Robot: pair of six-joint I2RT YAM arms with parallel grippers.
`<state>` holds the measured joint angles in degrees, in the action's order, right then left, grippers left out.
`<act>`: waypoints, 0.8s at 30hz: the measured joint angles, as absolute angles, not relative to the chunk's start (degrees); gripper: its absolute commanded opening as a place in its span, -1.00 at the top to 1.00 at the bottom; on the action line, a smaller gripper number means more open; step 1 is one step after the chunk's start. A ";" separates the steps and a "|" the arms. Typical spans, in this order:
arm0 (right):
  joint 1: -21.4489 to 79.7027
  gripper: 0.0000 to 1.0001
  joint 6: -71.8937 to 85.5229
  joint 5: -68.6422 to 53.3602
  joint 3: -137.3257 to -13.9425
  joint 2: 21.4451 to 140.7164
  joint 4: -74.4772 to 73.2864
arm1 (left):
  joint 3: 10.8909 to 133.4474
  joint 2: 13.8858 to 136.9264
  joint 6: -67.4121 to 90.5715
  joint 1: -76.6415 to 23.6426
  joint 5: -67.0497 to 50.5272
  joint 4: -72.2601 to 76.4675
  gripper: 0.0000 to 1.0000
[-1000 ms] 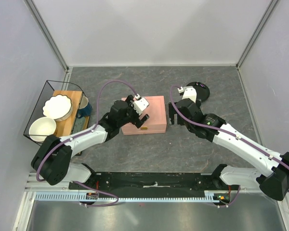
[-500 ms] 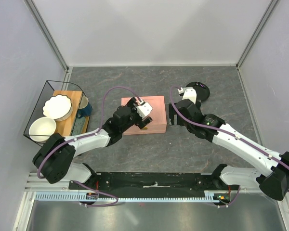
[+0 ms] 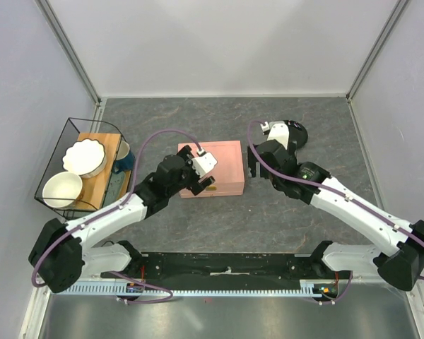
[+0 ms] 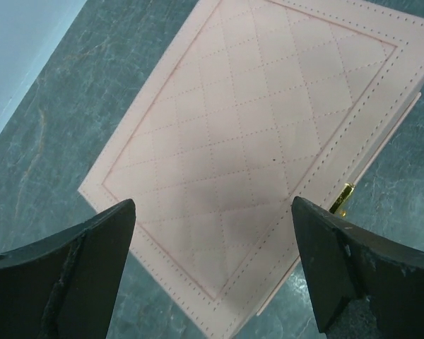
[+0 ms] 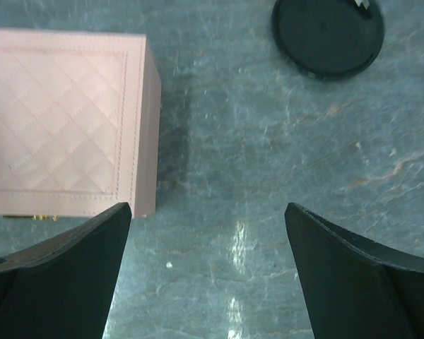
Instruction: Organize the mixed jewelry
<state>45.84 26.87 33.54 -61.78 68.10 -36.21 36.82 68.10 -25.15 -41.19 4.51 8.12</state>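
Note:
The pink quilted box (image 3: 219,164) lies closed mid-table, and its gold clasp (image 4: 343,198) faces the near side. My left gripper (image 3: 202,176) hovers open over the box's near-left corner (image 4: 212,296), with its fingers (image 4: 78,268) either side of that corner and nothing held. My right gripper (image 3: 252,167) stands open just right of the box (image 5: 63,120), over bare table, also with nothing held. A tiny pale speck (image 5: 169,265) lies on the table between its fingers, too small to identify. Some of the mixed jewelry is in view on the black disc at the back right.
A round black disc (image 3: 294,133) lies at the back right, beyond the right wrist (image 5: 327,32). A wire basket (image 3: 53,159) at the left edge holds two white bowls, a wooden board and a blue cup. Grey walls enclose the table.
The left arm has swung so its gripper slid a little toward the box's near-left corner. The right gripper has edged slightly away from me. Both stayed open.

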 measured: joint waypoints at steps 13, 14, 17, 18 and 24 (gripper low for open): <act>45.58 -0.96 17.87 45.71 -75.09 71.99 -32.95 | 63.57 63.07 -15.25 -22.41 -1.41 -13.34 -0.98; 45.50 -0.96 16.91 46.70 -76.31 72.58 -32.58 | 65.14 62.92 -14.06 -20.29 -1.78 -14.13 -0.98; 44.53 -0.96 14.15 48.95 -79.33 73.78 -31.03 | 68.42 61.98 -11.14 -16.21 -2.31 -16.05 -0.98; 43.97 -0.96 13.47 49.25 -80.05 73.93 -30.63 | 69.04 61.60 -10.41 -15.62 -2.48 -16.60 -0.98; 34.54 -0.96 11.60 46.81 -83.11 74.02 -28.51 | 72.55 60.36 -6.07 -13.17 -3.66 -19.27 -0.98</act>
<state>34.54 11.60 46.81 -83.11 74.02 -28.51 72.55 60.36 -6.07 -13.17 -3.66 -19.27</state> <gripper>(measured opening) 0.982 0.990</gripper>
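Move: The closed jewelry box has its middle about 4 cm ahead of the empty left hand, 5 cm to its right and 10 cm below; the blue mug stands some 22 cm to that hand's left and 5 cm ahead. From the right hand, also empty, the box is roughly 18 cm left, 5 cm ahead and 15 cm lower, while the black plate lies about 16 cm ahead, 6 cm right and 19 cm down. Upward, quickly, both open hands leave the box. The left climbs over 20 cm from above the lid, swinging well to the left and slightly forward while turning counter-clockwise and rolling its left side down. The right rises about 15 cm and moves forward, veering right late, away from the box, its fingers tipping up. ##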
